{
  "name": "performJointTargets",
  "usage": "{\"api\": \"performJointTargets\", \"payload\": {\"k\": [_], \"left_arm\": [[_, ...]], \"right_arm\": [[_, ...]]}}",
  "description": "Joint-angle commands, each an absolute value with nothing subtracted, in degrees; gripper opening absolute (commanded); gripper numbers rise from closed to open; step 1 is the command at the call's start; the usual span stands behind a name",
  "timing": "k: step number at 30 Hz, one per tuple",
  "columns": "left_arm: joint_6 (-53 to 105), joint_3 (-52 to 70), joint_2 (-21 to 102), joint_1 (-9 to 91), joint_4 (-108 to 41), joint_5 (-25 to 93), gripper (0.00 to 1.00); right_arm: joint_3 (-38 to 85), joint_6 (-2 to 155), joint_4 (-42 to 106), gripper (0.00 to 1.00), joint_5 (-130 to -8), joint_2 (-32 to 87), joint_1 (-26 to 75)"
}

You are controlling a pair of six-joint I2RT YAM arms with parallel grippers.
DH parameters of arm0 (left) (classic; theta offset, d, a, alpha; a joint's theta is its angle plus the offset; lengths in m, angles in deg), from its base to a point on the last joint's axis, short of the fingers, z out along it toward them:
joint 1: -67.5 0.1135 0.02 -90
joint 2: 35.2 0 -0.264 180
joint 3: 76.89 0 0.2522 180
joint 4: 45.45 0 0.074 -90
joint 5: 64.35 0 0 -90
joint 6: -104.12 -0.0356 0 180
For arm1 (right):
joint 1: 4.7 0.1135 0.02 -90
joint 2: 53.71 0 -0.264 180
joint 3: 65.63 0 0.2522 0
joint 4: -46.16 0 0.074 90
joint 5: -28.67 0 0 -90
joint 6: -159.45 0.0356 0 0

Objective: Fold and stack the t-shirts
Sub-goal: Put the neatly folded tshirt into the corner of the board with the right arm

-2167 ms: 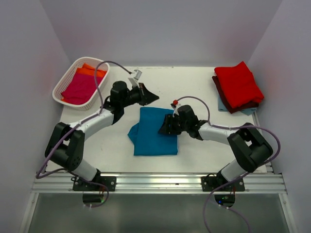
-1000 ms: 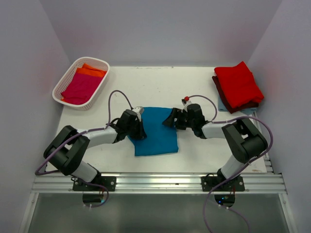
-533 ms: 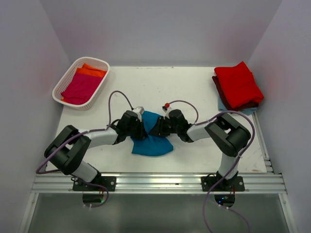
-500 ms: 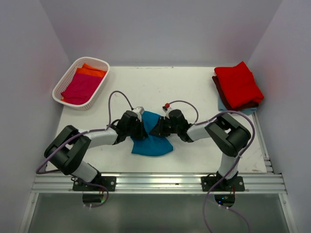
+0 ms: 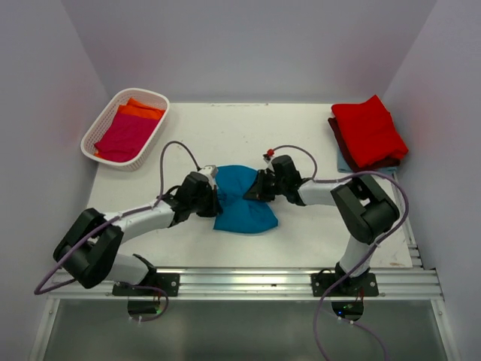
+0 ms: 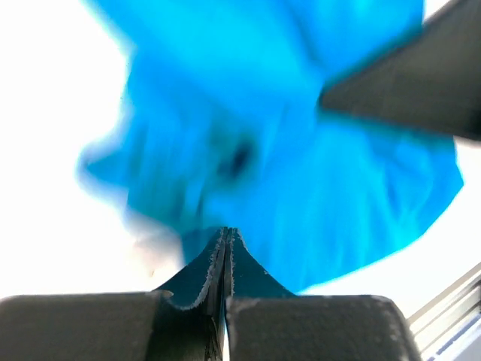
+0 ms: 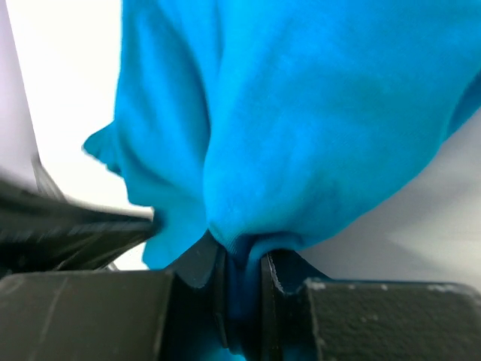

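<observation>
The teal blue t-shirt (image 5: 242, 201) lies bunched at the table's middle, pinched in at its waist like a bow. My right gripper (image 5: 261, 188) is at its right side and is shut on a fold of the cloth (image 7: 242, 252), which fills the gap between the fingers. My left gripper (image 5: 213, 197) is at the shirt's left edge. Its jaws are pressed flat together (image 6: 226, 232) with the tips against the blue cloth (image 6: 301, 165); no cloth shows between them. A stack at the back right has a red t-shirt (image 5: 368, 129) on top, with maroon (image 5: 340, 141) and light blue (image 5: 343, 164) beneath.
A white lattice basket (image 5: 92, 135) at the back left holds a magenta shirt (image 5: 124, 137) and an orange one (image 5: 143, 111). Side walls close in the table left and right. A metal rail (image 5: 240, 282) runs along the near edge.
My right gripper has closed on a fold of the teal shirt and drawn it a little rightward and back. The flat shirt has bunched up between the two grippers. The left jaws stay shut.
</observation>
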State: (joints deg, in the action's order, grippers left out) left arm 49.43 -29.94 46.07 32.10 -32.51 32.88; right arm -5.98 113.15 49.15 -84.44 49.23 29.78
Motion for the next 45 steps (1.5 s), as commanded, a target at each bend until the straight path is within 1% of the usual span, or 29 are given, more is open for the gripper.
{"api": "performJointTargets", "payload": {"k": [1, 5, 7, 14, 18, 19, 22, 27, 28, 33, 34, 35, 36, 38, 41, 45], "left_arm": [[48.14, -25.7, 38.9, 31.81, -24.49, 28.39, 0.0], [47.61, -22.0, 32.49, 31.81, -19.84, 25.83, 0.0], [46.99, -20.77, 31.42, 31.9, -18.95, 23.55, 0.0], [46.9, -22.17, 32.12, 31.99, -17.98, 24.51, 0.0], [46.99, -23.49, 31.68, 31.99, -17.89, 24.77, 0.0], [46.99, -23.58, 31.59, 31.99, -17.8, 24.69, 0.0], [46.64, -23.85, 30.81, 32.16, -17.37, 24.95, 0.0], [46.11, -23.93, 29.49, 32.43, -15.7, 24.86, 0.0], [46.03, -23.93, 29.4, 32.43, -15.52, 24.86, 0.0], [46.2, -23.76, 28.34, 32.69, -13.85, 24.95, 0.0], [46.2, -23.41, 28.34, 32.69, -13.5, 24.86, 0.0], [46.2, -23.32, 28.25, 32.69, -12.89, 24.86, 0.0], [46.38, -23.32, 28.08, 32.69, -12.71, 25.12, 0.0], [46.46, -23.06, 28.34, 32.69, -12.44, 25.39, 0.0], [46.46, -22.09, 29.04, 32.69, -11.57, 25.39, 0.0], [46.46, -21.03, 30.45, 32.78, -11.3, 25.39, 0.0]], "right_arm": [[-0.3, 110.23, 43.83, 0.0, -84.44, 44.29, 23.27], [3.41, 108.48, 41.45, 0.0, -85.23, 43.15, 18.86], [5.6, 107.68, 40.57, 0.0, -84.88, 43.06, 16.24], [14.92, 104.52, 35.48, 0.0, -83.48, 44.9, 6.47], [19.58, 105.04, 35.3, 0.0, -81.99, 45.69, 1.55], [21.94, 104.78, 34.86, 0.0, -79.2, 46.13, 0.23], [27.03, 105.3, 33.45, 0.0, -77.16, 47.8, -2.84], [31.71, 110.57, 35.47, 0.0, -70.65, 50.17, -8.91], [32.15, 111.89, 36.25, 0.0, -69.43, 50.44, -10.83], [30.93, 119.18, 42.23, 0.0, -58.62, 51.23, -14.1], [28.31, 121.02, 44.24, 0.0, -56.69, 50.8, -14.89], [26.2, 121.74, 51.05, 0.0, -54.15, 50.36, -15.24], [23.22, 122.7, 53.99, 0.0, -51.07, 50.27, -15.68], [22.4, 124.81, 59.61, 0.0, -49.9, 51.66, -17.53], [23.28, 127.54, 63.14, 0.0, -51.83, 55.71, -19.99], [21.26, 127.9, 66.23, 0.0, -50.87, 56.85, -21.49]]}}
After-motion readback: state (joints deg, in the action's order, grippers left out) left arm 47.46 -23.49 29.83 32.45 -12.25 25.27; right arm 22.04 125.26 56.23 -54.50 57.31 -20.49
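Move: Some 23 cm ahead and 38 cm to the right of the right hand, at about its own height, stands the red stack in the far right corner. That hand already pinches the folded blue t-shirt, whose middle lies about 4 cm left and 2 cm back. The left gripper is about 14 cm to the left and 4 cm back. From the left hand the red stack is roughly 25 cm ahead and 53 cm right, near its height. Carrying the pinched blue t-shirt off the middle of the table, the right hand sweeps some 45 cm right and nearly 30 cm forward to the red stack, rising almost 20 cm, then sinking about 4 cm over the stack as it still swings right; the wrist turns about 80 degrees clockwise, fingers keeping their hold. The left hand, shut, quickly lifts clear of the shirt, settles back a little and drifts left. ##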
